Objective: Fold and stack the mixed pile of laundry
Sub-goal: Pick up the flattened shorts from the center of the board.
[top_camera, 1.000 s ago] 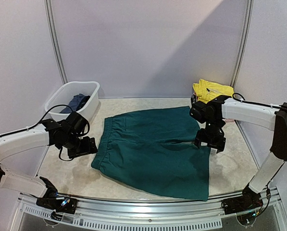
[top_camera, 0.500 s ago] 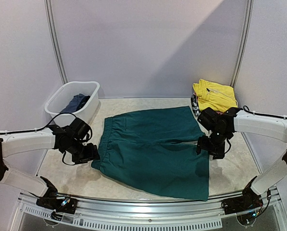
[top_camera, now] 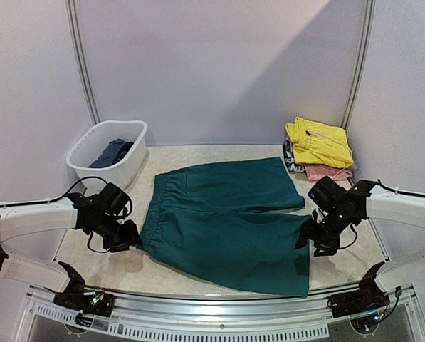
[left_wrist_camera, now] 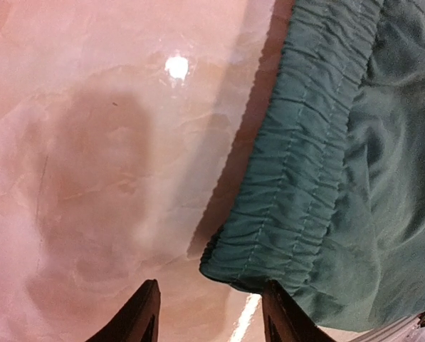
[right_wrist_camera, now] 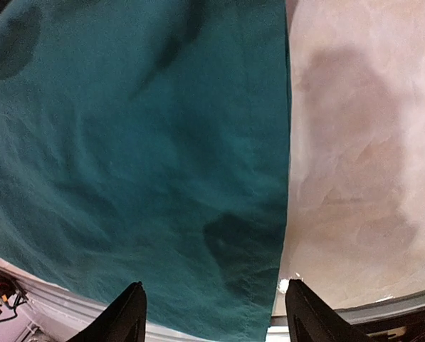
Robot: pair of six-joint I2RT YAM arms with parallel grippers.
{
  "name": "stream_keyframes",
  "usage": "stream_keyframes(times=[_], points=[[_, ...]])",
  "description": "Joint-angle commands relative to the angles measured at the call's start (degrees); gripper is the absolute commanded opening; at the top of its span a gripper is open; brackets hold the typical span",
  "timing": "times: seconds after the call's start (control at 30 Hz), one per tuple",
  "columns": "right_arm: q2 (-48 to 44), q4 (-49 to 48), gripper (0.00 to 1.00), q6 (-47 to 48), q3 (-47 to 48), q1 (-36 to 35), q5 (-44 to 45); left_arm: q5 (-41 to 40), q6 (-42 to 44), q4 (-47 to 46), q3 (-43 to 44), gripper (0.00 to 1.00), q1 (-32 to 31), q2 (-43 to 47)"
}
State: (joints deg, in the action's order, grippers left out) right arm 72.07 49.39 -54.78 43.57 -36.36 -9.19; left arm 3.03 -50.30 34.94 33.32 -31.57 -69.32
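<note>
Dark teal shorts (top_camera: pixel 226 221) lie spread flat across the middle of the table. My left gripper (top_camera: pixel 132 237) sits low at the near corner of the gathered waistband (left_wrist_camera: pixel 297 192). Its jaws stand open, and the corner lies just ahead of the fingertips (left_wrist_camera: pixel 147 313), not pinched. My right gripper (top_camera: pixel 308 242) hovers over the near leg's right edge. In the right wrist view the right gripper (right_wrist_camera: pixel 216 317) is open, straddling the shorts' hem edge (right_wrist_camera: pixel 273 214) with cloth under the left finger and bare table under the right.
A white tub (top_camera: pixel 130 167) at the back left holds a dark blue garment (top_camera: pixel 112 151). A folded yellow garment (top_camera: pixel 315 139) rests on a pink one (top_camera: pixel 327 173) at the back right. The metal front rail (top_camera: pixel 212 313) runs just beyond the shorts' near edge.
Both grippers slid toward the near edge along the shorts' sides and dropped lower. Their jaws have narrowed, the left more than the right. The shorts have not moved.
</note>
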Motion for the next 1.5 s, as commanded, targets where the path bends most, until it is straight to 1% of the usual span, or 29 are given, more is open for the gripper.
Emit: stream_keyframes(times=[0.0, 0.2, 0.37, 0.47, 0.57, 0.6, 0.63, 0.73, 0.83, 0.97, 1.07, 1.17, 1.3, 1.4, 1.47], points=[[-6.66, 1.38, 0.66, -2.78, -4.45, -0.17, -6.75, 0.98, -1.62, -1.73, -1.67, 0.48, 0.55, 0.43], [-13.78, 4.42, 0.65, -4.52, -9.26, -1.59, -10.40, 2.20, -1.96, -6.24, -2.72, 0.46, 0.56, -2.64], [-16.76, 1.47, 0.63, -10.31, -14.58, -8.32, -12.41, 3.14, -2.93, -10.90, -3.92, 0.43, 0.60, -5.05], [-17.92, 1.01, 0.62, -13.71, -16.21, -11.20, -12.06, 3.29, -2.88, -12.66, -4.06, 0.37, 0.59, -6.13], [-19.74, 0.67, 0.60, -16.05, -17.85, -12.19, -11.82, 3.50, -2.70, -14.12, -3.93, 0.30, 0.55, -7.32], [-20.40, 0.07, 0.59, -16.58, -18.53, -12.24, -11.94, 3.55, -2.70, -14.42, -3.86, 0.25, 0.55, -7.59], [-20.72, -0.93, 0.58, -17.42, -19.25, -12.40, -12.05, 3.56, -2.70, -14.63, -3.69, 0.22, 0.59, -7.87], [-21.28, -5.84, 0.56, -18.77, -21.40, -12.76, -12.66, 3.44, -2.52, -14.49, -3.37, 0.16, 0.55, -8.20], [-20.65, -9.10, 0.53, -19.74, -23.23, -12.98, -13.39, 3.41, -2.58, -14.29, -3.31, 0.12, 0.54, -8.29], [-19.79, -9.08, 0.52, -19.94, -23.79, -13.25, -12.17, 3.50, -2.61, -14.32, -3.34, 0.09, 0.55, -8.37], [-19.71, -11.07, 0.50, -20.42, -25.25, -13.28, -12.16, 3.47, -2.69, -14.57, -3.30, 0.07, 0.46, -8.50], [-19.78, -13.42, 0.43, -21.03, -26.39, -13.29, -11.83, 3.54, -2.69, -14.80, -3.26, 0.04, 0.46, -8.63], [-19.69, -13.62, 0.33, -21.02, -26.28, -13.29, -11.35, 3.47, -2.37, -14.74, -2.85, 0.00, 0.29, -8.73], [-19.60, -13.48, 0.20, -20.74, -26.15, -13.23, -11.20, 3.33, -2.28, -14.41, -2.56, 0.00, 0.13, -8.56], [-19.59, -12.98, 0.08, -20.63, -25.76, -13.25, -11.29, 3.19, -2.21, -13.70, -2.17, 0.00, -0.02, -8.34]])
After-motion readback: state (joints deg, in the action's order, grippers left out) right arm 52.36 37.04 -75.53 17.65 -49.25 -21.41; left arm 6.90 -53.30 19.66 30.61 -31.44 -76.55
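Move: The waistband's near corner on the green shorts lies about 2 cm ahead of the left gripper, 2 cm to its right and 3 cm below; the basket stands about 33 cm ahead and 14 cm left of that gripper. For the right gripper, the hem's near corner is some 11 cm back, 1 cm left and 6 cm down. The far leg's hem corner is roughly 16 cm straight ahead of the right gripper, the folded pile about 34 cm ahead and 9 cm right. Sink the left gripper about 2 cm, then slide it forward and right into the shorts' waistband corner, shutting its half-open fingers to pinch the elastic. Meanwhile draw the right gripper back about 11 cm along the hem, lowering it some 5 cm mostly once it is back, fingertips tilting in towards the base, and narrow the fingers around the near hem corner. ##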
